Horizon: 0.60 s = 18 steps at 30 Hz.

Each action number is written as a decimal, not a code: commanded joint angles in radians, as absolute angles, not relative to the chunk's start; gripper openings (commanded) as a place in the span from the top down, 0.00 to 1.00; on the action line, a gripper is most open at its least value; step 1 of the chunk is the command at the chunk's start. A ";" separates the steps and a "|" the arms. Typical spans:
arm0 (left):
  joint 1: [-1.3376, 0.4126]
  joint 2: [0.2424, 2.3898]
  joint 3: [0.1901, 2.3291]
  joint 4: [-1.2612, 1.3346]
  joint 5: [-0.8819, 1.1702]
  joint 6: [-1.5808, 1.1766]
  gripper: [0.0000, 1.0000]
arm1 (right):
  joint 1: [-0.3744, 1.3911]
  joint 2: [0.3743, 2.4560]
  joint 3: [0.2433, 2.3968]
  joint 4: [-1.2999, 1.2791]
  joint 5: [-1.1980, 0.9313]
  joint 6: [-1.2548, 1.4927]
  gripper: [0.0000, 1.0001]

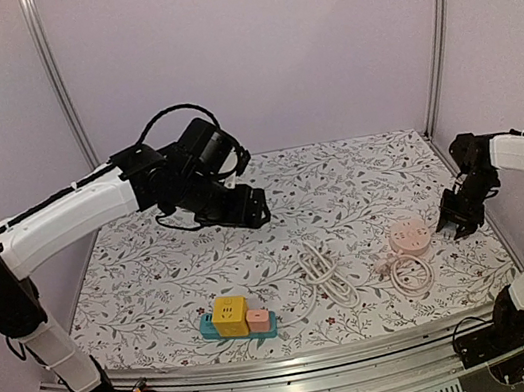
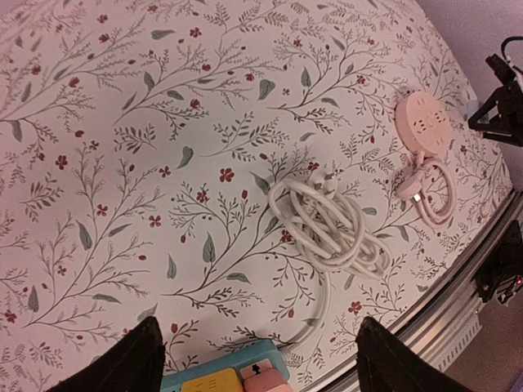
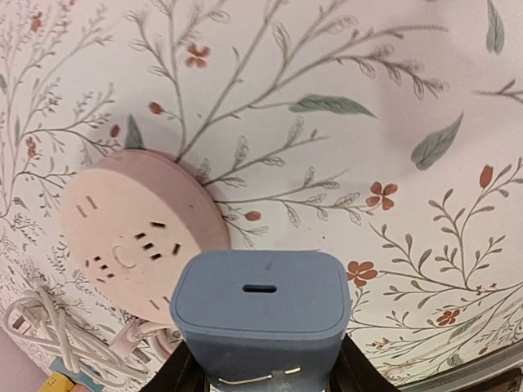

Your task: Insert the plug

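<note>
My right gripper [image 3: 260, 359] is shut on a blue-grey charger plug [image 3: 260, 314], held just right of the round pink socket hub [image 3: 135, 237], whose slots face up. In the top view the right gripper [image 1: 456, 214] sits beside the pink hub [image 1: 410, 235], apart from it. My left gripper [image 1: 249, 206] is open and empty, raised over the back middle of the table. Its dark fingertips [image 2: 135, 359] frame a teal power strip [image 2: 245, 371] with a yellow cube and a pink plug on it.
A coiled white cable [image 2: 331, 220] lies mid-table, running to the teal strip [image 1: 235, 320]. The pink hub's coiled cord [image 1: 411, 273] lies in front of it. The metal table edge [image 1: 300, 352] runs along the near side; frame posts stand at the back corners.
</note>
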State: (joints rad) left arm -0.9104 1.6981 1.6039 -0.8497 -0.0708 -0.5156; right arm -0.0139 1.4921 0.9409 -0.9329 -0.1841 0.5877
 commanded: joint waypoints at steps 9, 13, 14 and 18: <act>-0.872 1.692 1.729 -0.861 0.048 -0.529 0.19 | 0.082 1.399 1.196 -0.886 -0.304 0.362 1.00; -0.867 1.712 1.786 -0.881 0.087 -0.540 0.19 | 0.137 1.388 1.220 -0.789 -0.395 0.314 1.00; -0.867 1.720 1.801 -0.888 0.098 -0.544 0.19 | 0.161 1.386 1.228 -0.770 -0.399 0.294 1.00; -0.865 1.751 1.868 -0.910 0.151 -0.568 0.21 | 0.288 1.369 1.252 -0.705 -0.375 0.215 1.00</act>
State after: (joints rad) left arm -0.8814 1.7081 1.8061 -0.8635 0.0772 -0.5400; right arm 0.1917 1.4090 1.2091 -0.8085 -0.3412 0.3168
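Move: The blue plug, already gripped and off the table in the right hand, faces the open left gripper about 44 cm to its left, 2 cm farther out and 15 cm higher. From the right hand, the power strip lies some 51 cm left, 13 cm back; the round pink socket 7 cm left, 2 cm ahead; the white cable coil 29 cm left, 4 cm back; all about 5 cm lower. From the left gripper the blue plug is 44 cm right, 2 cm back, 15 cm down. Up, left and forward in a quick sweep, the right hand carries the blue plug about 12 cm higher, out past the round pink socket's far side and towards the left gripper, the leftward part growing late. Its fingers keep their grip and swing from pointing down to forward, turning some 30 degrees counter-clockwise. The left hand, still open, rises about 7 cm with a small shift right, tilting its fingers more towards the right hand. ##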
